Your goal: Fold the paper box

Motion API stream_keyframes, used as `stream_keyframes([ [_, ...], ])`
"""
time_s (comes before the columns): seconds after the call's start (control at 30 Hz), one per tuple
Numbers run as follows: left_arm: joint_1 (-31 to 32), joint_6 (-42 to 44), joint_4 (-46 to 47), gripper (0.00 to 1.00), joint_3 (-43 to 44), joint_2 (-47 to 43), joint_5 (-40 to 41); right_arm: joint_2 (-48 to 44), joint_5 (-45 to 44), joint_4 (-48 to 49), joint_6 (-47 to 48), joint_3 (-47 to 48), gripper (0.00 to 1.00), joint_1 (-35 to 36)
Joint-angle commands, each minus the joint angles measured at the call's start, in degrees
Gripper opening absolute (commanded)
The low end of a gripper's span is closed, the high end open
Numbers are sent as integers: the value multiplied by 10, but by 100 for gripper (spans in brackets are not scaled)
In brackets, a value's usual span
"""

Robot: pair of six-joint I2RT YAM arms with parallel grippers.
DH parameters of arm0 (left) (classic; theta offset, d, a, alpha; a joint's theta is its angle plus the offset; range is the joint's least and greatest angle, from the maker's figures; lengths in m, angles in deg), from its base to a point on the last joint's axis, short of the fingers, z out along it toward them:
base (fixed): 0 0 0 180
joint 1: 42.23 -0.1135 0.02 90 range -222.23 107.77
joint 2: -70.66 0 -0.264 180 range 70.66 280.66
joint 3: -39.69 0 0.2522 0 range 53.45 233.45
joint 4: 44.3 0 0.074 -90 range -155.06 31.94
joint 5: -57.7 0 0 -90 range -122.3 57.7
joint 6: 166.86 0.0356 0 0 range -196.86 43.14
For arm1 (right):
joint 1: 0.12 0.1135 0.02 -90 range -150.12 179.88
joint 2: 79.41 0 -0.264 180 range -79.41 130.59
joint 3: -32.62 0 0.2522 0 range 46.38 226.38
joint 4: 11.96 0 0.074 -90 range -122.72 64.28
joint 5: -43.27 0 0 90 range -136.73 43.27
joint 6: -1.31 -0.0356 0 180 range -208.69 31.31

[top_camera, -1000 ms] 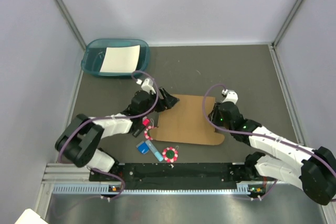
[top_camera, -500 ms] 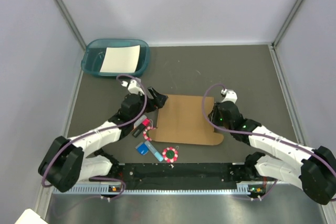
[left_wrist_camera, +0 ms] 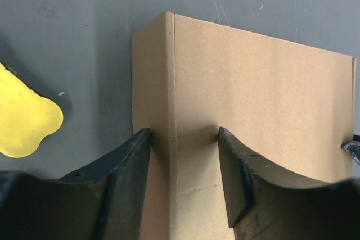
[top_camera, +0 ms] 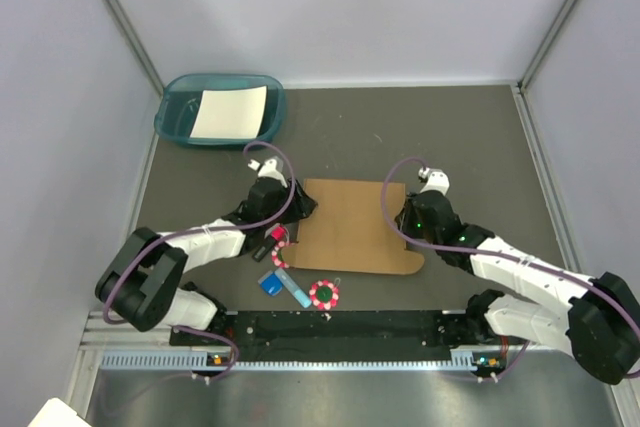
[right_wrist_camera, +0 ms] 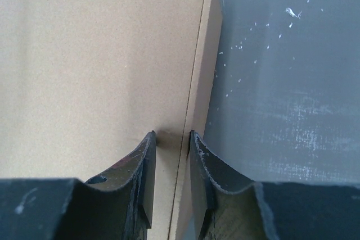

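The paper box (top_camera: pixel 350 227) stands on the dark mat as a brown cardboard box with side walls. Its left side wall goes down from the edge. My left gripper (top_camera: pixel 298 204) sits at that edge with its jaws apart astride the crease (left_wrist_camera: pixel 183 139): one finger (left_wrist_camera: pixel 132 161) outside the wall, the other on the main panel. My right gripper (top_camera: pixel 401 217) is at the box's right edge. Its jaws (right_wrist_camera: pixel 170 137) stand narrowly apart over the crease of the right wall (right_wrist_camera: pixel 205 54), with a gap still showing between them.
A teal tray (top_camera: pixel 180 117) holding a white sheet (top_camera: pixel 230 112) stands at the back left. Small items lie left of and in front of the box: a red piece (top_camera: pixel 278 234), a blue piece (top_camera: pixel 271 283), a pink-white ring (top_camera: pixel 324 294). A yellow shape (left_wrist_camera: pixel 25 119) lies nearby.
My left gripper pulled back a little to the box's left edge and its jaws narrowed around that edge. The right jaws narrowed slightly. The box shifted a little to the left.
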Motion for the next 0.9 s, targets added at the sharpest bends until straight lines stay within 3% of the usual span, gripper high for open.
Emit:
stream_keyframes([
  [0.0, 17, -7, 48, 46, -15, 15, -62, 26, 33, -21, 3, -4, 4, 2],
  [0.23, 22, -28, 122, 30, -60, 54, -73, 35, 53, 5, -46, -50, 2, 3],
  [0.43, 27, -51, 164, 31, -85, 86, -74, 44, 68, 20, -104, -82, 3, 3],
  [0.7, 26, -55, 136, 34, 20, 150, -71, 128, 72, 32, -94, -1, 4, -37],
  [0.87, 18, -47, 112, 35, 96, 206, -62, 211, 100, 47, -55, 56, 4, -105],
])
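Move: Both hands straddle the top side edges of the closed paper box. Its middle lies about 12 cm right of the left hand, 4 cm back and 3 cm lower; from the right hand it is some 12 cm left and 1 cm back, 3 cm lower. From the left hand, the yellow piece sits about 7 cm left and 2 cm ahead; the round red-and-white ornament half under the box is 10 cm back and 4 cm left, both 6 cm down. The left fingers close by about a third of their opening onto the box's left top edge, one finger outside the wall and one on top, while the right keeps its narrow grip on the right edge. Creeping at first, then quickly, both drag the box forward about 6 cm and a touch right, the right wrist swinging some 15 degrees clockwise. ##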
